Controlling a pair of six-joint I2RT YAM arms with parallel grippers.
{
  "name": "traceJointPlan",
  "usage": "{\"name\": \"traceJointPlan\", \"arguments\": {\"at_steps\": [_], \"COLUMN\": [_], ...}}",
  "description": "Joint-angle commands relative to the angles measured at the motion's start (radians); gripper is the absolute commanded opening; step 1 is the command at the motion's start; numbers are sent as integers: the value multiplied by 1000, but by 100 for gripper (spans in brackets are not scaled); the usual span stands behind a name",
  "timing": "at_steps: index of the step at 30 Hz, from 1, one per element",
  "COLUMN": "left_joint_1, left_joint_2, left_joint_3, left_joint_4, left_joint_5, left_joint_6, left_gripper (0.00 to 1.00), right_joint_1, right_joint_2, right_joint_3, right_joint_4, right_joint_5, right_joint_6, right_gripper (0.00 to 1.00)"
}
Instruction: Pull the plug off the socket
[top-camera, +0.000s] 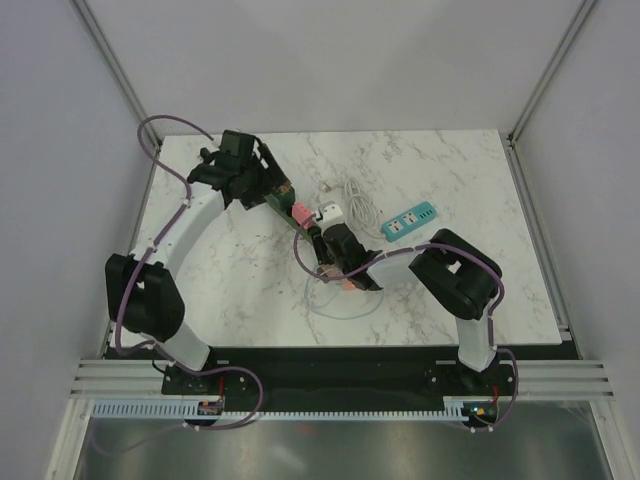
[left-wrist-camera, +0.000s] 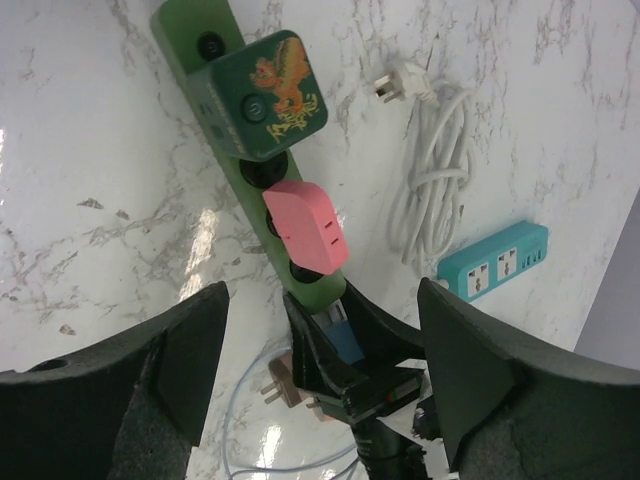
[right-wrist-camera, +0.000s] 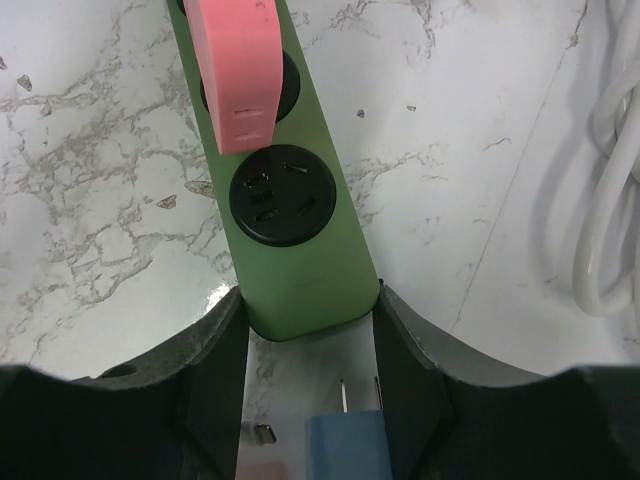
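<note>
A green socket strip (left-wrist-camera: 230, 150) lies slantwise on the marble table. A pink plug (left-wrist-camera: 305, 225) sits in one of its sockets, and a green cube adapter (left-wrist-camera: 268, 95) with a dragon picture sits further along. In the right wrist view the pink plug (right-wrist-camera: 240, 70) stands just past an empty socket (right-wrist-camera: 280, 190). My right gripper (right-wrist-camera: 310, 300) is shut on the strip's near end (right-wrist-camera: 300, 290), one finger on each side. My left gripper (left-wrist-camera: 322, 300) hangs open above the strip, its fingers (left-wrist-camera: 190, 360) spread wide and touching nothing. From above, the left gripper (top-camera: 275, 190) is over the strip's far part.
A loose blue plug (right-wrist-camera: 345, 445) with bare prongs lies between the right fingers, trailing a pale blue cable (top-camera: 335, 300). A brownish plug (left-wrist-camera: 283, 385) lies beside it. A coiled white cable (left-wrist-camera: 435, 160) and a teal power strip (left-wrist-camera: 493, 260) lie to the right.
</note>
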Motion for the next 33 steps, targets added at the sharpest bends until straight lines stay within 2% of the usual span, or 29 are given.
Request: {"name": "traceJointPlan", "arguments": {"at_steps": [1,8,13,18,33], "left_joint_1": [-12,-11,-11,-20,-46], "left_joint_2": [74,241,269,275,333], "left_joint_3": [121,172,177,143,111], "left_joint_4": [-82,-88,-80,-67,-64], "left_joint_5": [-50,56,55,65,1], "left_joint_6": [48,63,79,64,7], "left_gripper": [83,83,83,82,78], "right_joint_1": [-38,-63,-63,-55,9], "right_joint_2": [-34,3,-5,42,78], "right_joint_3": [-3,36,19,91,148], "right_joint_4": [43,63,115,82,26], "right_joint_5": [108,-42,-115,-205,-176], "right_joint_6": [3,-63,-95,-115,-190], "right_gripper": [0,6,4,2,0]}}
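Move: The pink plug sits about 2 cm ahead of the left hand, 4 cm to its right and some 14 cm below. The green cube plug is roughly 6 cm ahead and 1 cm left of that hand; the loose white plug lies about 8 cm ahead and 9 cm right, near table level. From the right hand, already gripping the near end of the green strip, the pink plug is some 7 cm ahead, 4 cm left and slightly higher. The open left hand sinks about 10 cm towards the pink plug; the right swings its gripped strip forward-left. ##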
